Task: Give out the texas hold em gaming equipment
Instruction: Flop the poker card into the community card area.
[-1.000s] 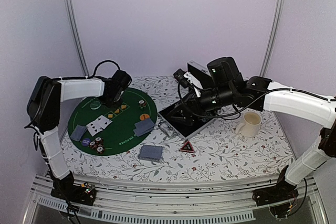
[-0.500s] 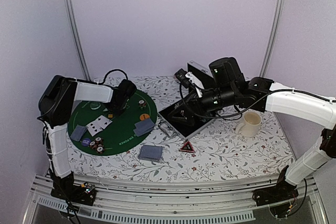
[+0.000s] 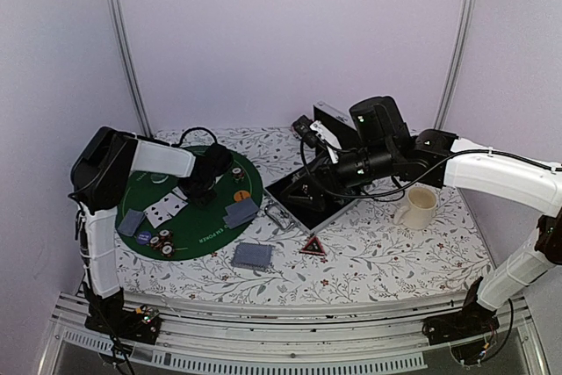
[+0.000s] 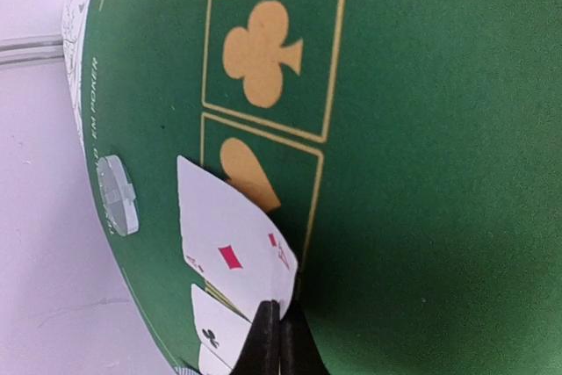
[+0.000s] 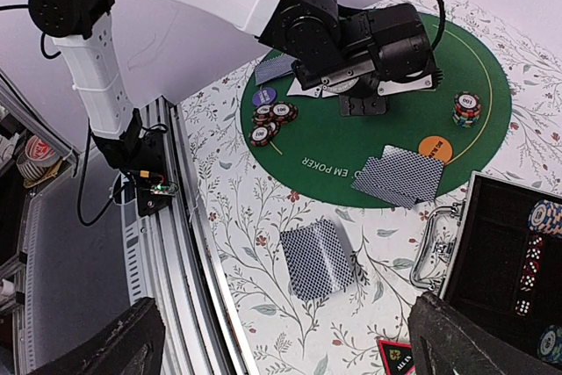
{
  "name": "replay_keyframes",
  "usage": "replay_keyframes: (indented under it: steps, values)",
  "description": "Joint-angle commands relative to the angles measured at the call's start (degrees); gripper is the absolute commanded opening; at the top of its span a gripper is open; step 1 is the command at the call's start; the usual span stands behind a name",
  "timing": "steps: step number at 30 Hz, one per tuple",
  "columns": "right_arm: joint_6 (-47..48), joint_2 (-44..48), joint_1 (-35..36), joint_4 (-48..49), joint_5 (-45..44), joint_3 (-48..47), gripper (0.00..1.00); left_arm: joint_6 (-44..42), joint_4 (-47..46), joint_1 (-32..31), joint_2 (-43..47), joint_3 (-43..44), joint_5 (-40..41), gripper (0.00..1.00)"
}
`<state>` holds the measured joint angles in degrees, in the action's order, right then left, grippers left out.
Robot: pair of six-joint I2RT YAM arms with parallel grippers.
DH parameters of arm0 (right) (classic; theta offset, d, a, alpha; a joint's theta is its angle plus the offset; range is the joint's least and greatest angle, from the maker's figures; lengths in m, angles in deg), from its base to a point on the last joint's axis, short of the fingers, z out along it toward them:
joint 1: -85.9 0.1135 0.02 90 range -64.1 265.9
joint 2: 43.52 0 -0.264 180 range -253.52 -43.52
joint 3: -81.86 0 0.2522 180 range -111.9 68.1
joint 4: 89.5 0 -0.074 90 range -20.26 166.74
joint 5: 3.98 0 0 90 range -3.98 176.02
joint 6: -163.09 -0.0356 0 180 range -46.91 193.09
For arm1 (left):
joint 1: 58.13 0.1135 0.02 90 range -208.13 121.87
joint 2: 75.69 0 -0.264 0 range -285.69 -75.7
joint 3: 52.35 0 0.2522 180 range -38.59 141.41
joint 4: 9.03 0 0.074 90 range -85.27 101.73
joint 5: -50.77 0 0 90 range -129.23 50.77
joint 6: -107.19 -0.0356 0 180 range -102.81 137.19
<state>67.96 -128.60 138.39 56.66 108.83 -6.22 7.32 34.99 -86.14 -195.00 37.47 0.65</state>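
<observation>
A round green poker mat carries face-up playing cards, two face-down pairs, striped poker chips, a chip stack and the orange button. My left gripper is low over the mat, shut on the edge of a face-up ace of diamonds, which curls up off the felt beside a club card. My right gripper hangs open high above the table. The face-down deck lies below it. More chips sit in the case.
The open silver case lies right of the mat, its handle towards the deck. A cream mug stands at the right. A small red-and-black triangle lies near the deck. A clear disc rests at the mat's edge.
My left arm has lowered almost straight, bringing the gripper down next to the face-up cards. The right arm has barely moved.
</observation>
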Motion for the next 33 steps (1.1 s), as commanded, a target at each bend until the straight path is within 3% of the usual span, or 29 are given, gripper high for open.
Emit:
replay_keyframes:
  steps: [1, 12, 17, 22, 25, 28, 33]
  values:
    - [0.0, 1.7, 0.0, 1.4, 0.3, 0.6, 0.99, 3.0, 4.0, -0.2, -2.4, 0.0, -1.4, 0.0]
    - [-0.2, 1.9, 0.0, 1.4, 0.2, 0.8, 0.99, 4.1, 5.4, -0.2, -1.7, 0.0, -4.3, 0.01]
    - [-0.7, 1.7, 0.1, 1.0, -0.5, 1.2, 0.99, 5.5, 8.1, -0.2, 0.2, 0.7, -8.0, 0.26]
    - [-2.3, -0.1, 0.0, -2.3, -3.7, 0.3, 0.99, 7.2, 12.0, -0.4, 4.7, 1.0, -12.3, 0.39]
    - [-4.1, -1.6, 0.1, -6.4, -9.9, -1.3, 0.99, 8.1, 14.2, -0.8, 9.1, 1.2, -15.4, 0.42]
    - [-8.9, -5.3, 0.1, -14.6, -21.6, -4.2, 0.99, 8.9, 15.3, -1.3, 13.6, 1.1, -19.7, 0.48]
    - [-23.9, -12.8, 3.0, -27.3, -36.5, -8.3, 0.99, 11.5, 15.3, -1.2, 20.9, 1.2, -24.2, 0.61]
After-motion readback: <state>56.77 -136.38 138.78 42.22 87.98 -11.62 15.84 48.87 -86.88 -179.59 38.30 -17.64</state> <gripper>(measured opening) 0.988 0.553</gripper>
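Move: The left gripper still pinches the ace of diamonds by one corner just above the mat. The third community slot lies about 2 cm ahead, 2 cm left and 1 cm below. The two of clubs is some 7 cm left and 2 cm back; the heart box, 5 cm ahead and 2 cm right. From the open right gripper that slot is roughly 19 cm ahead, 32 cm left and 26 cm down; the chip case, about 20 cm ahead, 3 cm right and 25 cm down. Ease the left gripper about 1 cm down and slightly back to lay the ace beside the two of clubs, hold there briefly, then open to let go and draw away up, back and left, some 8 cm up from the low point, tilting the fingers more steeply down. Late on, send the open right gripper down, forward and slightly right towards the chip case, turning clockwise. ##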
